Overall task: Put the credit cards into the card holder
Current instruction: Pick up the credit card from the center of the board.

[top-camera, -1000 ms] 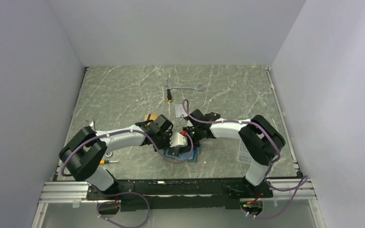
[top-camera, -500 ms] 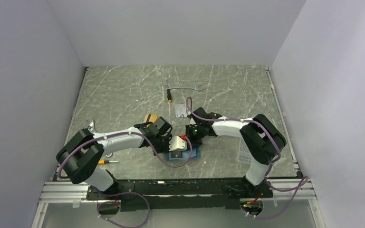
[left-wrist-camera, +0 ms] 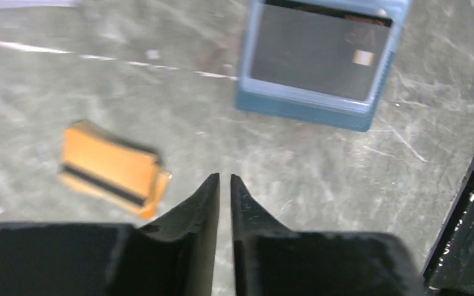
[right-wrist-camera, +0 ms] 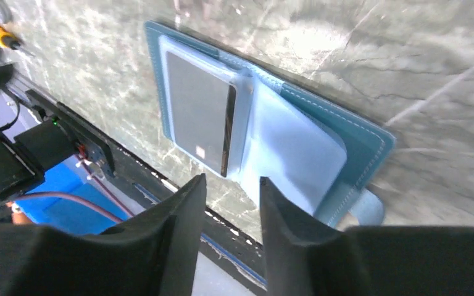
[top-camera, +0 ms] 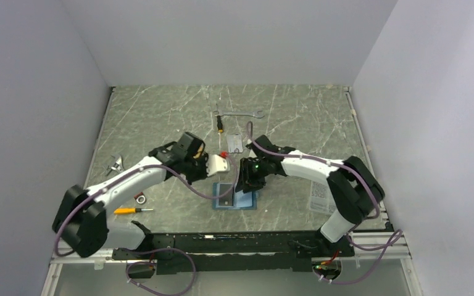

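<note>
The teal card holder (right-wrist-camera: 352, 132) lies open on the table, also seen from above (top-camera: 247, 201) and from the left wrist (left-wrist-camera: 302, 103). A dark credit card (right-wrist-camera: 197, 114) sits in its left pocket (top-camera: 224, 195) (left-wrist-camera: 315, 52). Orange credit cards (left-wrist-camera: 108, 163) with a black stripe lie stacked to the left of my left gripper (left-wrist-camera: 224, 179). Its fingers are almost together with only a thin slit and nothing between them. It hovers up-left of the holder (top-camera: 221, 164). My right gripper (right-wrist-camera: 231, 180) is open and empty above the holder's right half (top-camera: 247, 179).
A wrench (top-camera: 237, 113), a small screwdriver (top-camera: 221, 126) and a clear packet (top-camera: 236, 143) lie farther back. A yellow screwdriver (top-camera: 126, 210) and a metal ring (top-camera: 141, 197) lie near the left arm. A clear plastic box lies by the right arm.
The left arm has drawn back up and left, away from the holder. The right gripper has opened and let go. The dark card now lies uncovered in the holder.
</note>
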### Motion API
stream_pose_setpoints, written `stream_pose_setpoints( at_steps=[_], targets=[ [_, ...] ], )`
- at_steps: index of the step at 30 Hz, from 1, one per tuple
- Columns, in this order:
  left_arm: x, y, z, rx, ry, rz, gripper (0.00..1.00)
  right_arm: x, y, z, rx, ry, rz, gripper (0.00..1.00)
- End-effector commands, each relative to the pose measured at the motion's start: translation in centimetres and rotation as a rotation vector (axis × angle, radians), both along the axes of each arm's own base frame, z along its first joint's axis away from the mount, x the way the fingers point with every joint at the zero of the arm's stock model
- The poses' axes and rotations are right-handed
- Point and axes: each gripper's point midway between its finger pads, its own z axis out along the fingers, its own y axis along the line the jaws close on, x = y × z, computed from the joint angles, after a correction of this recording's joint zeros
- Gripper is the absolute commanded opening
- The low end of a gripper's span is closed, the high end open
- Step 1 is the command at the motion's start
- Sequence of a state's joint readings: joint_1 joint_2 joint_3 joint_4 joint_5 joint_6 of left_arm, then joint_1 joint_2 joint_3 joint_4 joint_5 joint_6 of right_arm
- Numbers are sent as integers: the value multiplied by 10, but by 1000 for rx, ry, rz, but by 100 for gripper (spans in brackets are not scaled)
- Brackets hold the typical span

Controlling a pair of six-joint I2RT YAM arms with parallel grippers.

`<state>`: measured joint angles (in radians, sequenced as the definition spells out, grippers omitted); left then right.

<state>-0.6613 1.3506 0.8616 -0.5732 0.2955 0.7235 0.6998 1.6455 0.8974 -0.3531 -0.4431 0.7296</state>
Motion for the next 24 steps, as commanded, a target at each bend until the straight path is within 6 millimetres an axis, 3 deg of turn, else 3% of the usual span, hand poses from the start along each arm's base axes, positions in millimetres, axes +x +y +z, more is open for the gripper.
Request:
stream_pose_setpoints(
  at_steps=[1,4,6,7,10,13,19,24],
  targets=[
    [19,19,78,-49,-174,51,29,27,-7,50,22,-169,-49,47],
    [25,42,116,-77,-288,135,57,42,-11,81,79,-265,-79,56],
    [25,58,137,-112,-350,186,96,52,-21,95,103,-285,-122,63],
    [27,68,143,-118,-380,224,99,56,-27,100,124,-284,-145,67],
    [35,101,144,-92,-481,377,99,71,-51,103,154,-280,-249,80],
    [24,115,135,-64,-463,421,99,81,-69,109,103,-339,-304,89],
    [13,125,134,-47,-391,494,99,93,-93,119,29,-411,-379,100],
    [26,113,126,-65,-331,502,99,101,-114,115,77,-430,-445,100]
  ],
)
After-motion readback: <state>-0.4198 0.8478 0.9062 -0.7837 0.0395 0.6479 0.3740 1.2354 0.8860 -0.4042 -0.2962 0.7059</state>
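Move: The silver card at the board's centre lies about 21 cm ahead of the right hand, nearly in line with it and roughly 4 cm lower. The black cards lie 16 cm ahead and 15 cm right; the card holder is just beneath, its middle about 1 cm back. From the left hand, some 7 cm above the table, the silver card is 18 cm ahead and 10 cm right, the gold cards 12 cm ahead and 4 cm left. With nothing in either gripper, both hands part upward from the card holder and open wide. The right hand rises some 10 cm while swinging forward and right, towards and above the black cards, turning clockwise. The left hand climbs about 15 cm, swings roughly 12 cm left past the near side of the gold cards, then sinks slightly, turning counter-clockwise; both tilt their fingertips forward. ##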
